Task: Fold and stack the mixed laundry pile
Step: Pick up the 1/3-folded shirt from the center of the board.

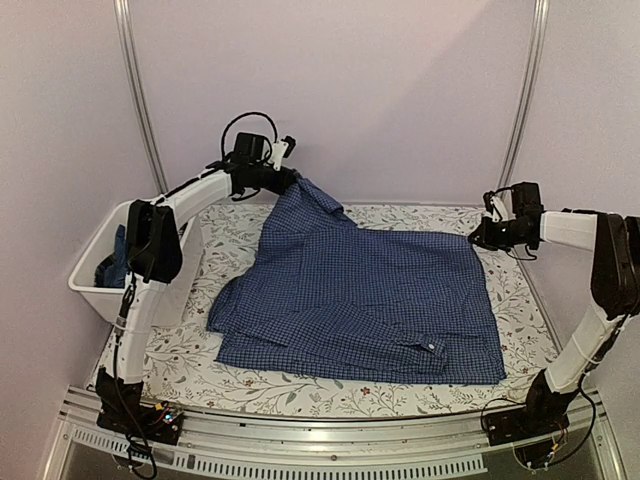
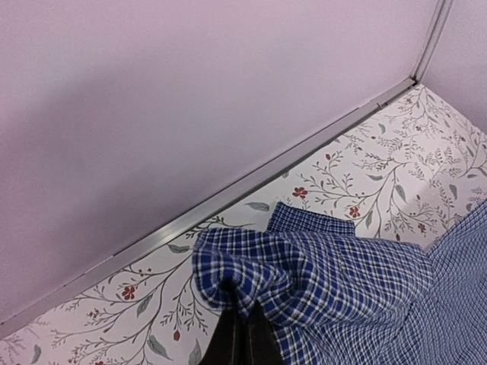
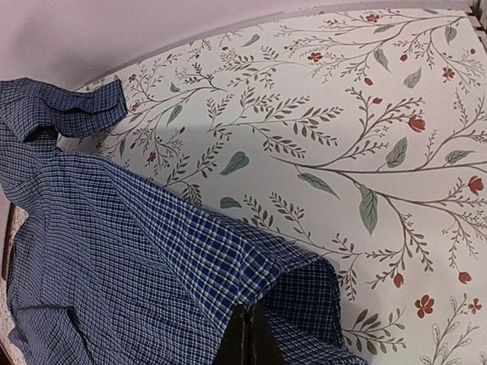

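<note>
A blue-and-white small-check shirt (image 1: 360, 300) lies spread over the middle of the table. My left gripper (image 1: 284, 180) holds its far left corner lifted off the table. In the left wrist view that gripper (image 2: 242, 310) is shut, with a bunched fold of the checked shirt (image 2: 342, 281) pinched between its dark fingers. My right gripper (image 1: 481, 236) is at the shirt's far right corner. In the right wrist view it (image 3: 249, 310) is shut on a raised hem of the shirt (image 3: 114, 251). Dark blue cloth (image 1: 113, 268) lies in the tub at the left.
A white plastic tub (image 1: 92, 285) stands at the table's left edge, next to my left arm. The floral tablecloth (image 1: 160, 352) covers the table. The back wall and a metal rail (image 2: 228, 201) run close behind both grippers.
</note>
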You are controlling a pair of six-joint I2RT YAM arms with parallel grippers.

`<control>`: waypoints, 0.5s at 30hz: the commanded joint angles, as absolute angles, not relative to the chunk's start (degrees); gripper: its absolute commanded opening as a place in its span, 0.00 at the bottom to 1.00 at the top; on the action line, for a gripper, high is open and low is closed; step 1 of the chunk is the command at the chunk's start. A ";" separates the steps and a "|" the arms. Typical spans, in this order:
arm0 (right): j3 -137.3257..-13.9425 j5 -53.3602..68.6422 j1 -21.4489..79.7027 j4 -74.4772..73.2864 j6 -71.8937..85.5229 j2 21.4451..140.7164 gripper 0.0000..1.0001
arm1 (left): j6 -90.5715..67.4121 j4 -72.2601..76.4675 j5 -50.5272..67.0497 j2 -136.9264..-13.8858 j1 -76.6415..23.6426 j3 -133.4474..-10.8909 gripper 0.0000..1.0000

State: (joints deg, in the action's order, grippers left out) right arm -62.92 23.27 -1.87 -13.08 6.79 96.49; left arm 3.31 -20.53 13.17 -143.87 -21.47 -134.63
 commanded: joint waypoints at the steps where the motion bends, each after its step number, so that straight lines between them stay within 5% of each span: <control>1: -61.90 25.74 -2.02 -11.61 7.40 94.16 0.00 | 10.28 -18.26 15.24 -141.54 -23.93 -133.92 0.00; 15: -56.49 27.00 -2.29 -10.66 7.28 91.36 0.00 | 20.50 -7.82 11.34 -122.06 -25.75 -101.63 0.00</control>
State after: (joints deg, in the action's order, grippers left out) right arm -58.08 25.87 -1.96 -12.36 6.85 94.32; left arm 16.38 -14.17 12.80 -128.31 -25.50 -106.41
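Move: The near folded part of the shirt lies about 43 cm back, 14 cm right and 16 cm below the left hand, which holds the far-left edge. The loose sleeve end lies level ahead-wise and some 17 cm right, 15 cm down; the white bin is 25 cm back, 38 cm left, its middle 9 cm lower. From the right hand, holding the far-right corner, that folded part lies 25 cm back, 38 cm left, 12 cm down. Draw the left gripper back about 8 cm over the shirt towards its near folded part, after easing a couple of centimetres right at first. Let it finish slightly lower, its left side rolling up and the hand turning clockwise some 10 degrees each. Keep both pinches shut while the right gripper follows back only about 2 cm. ##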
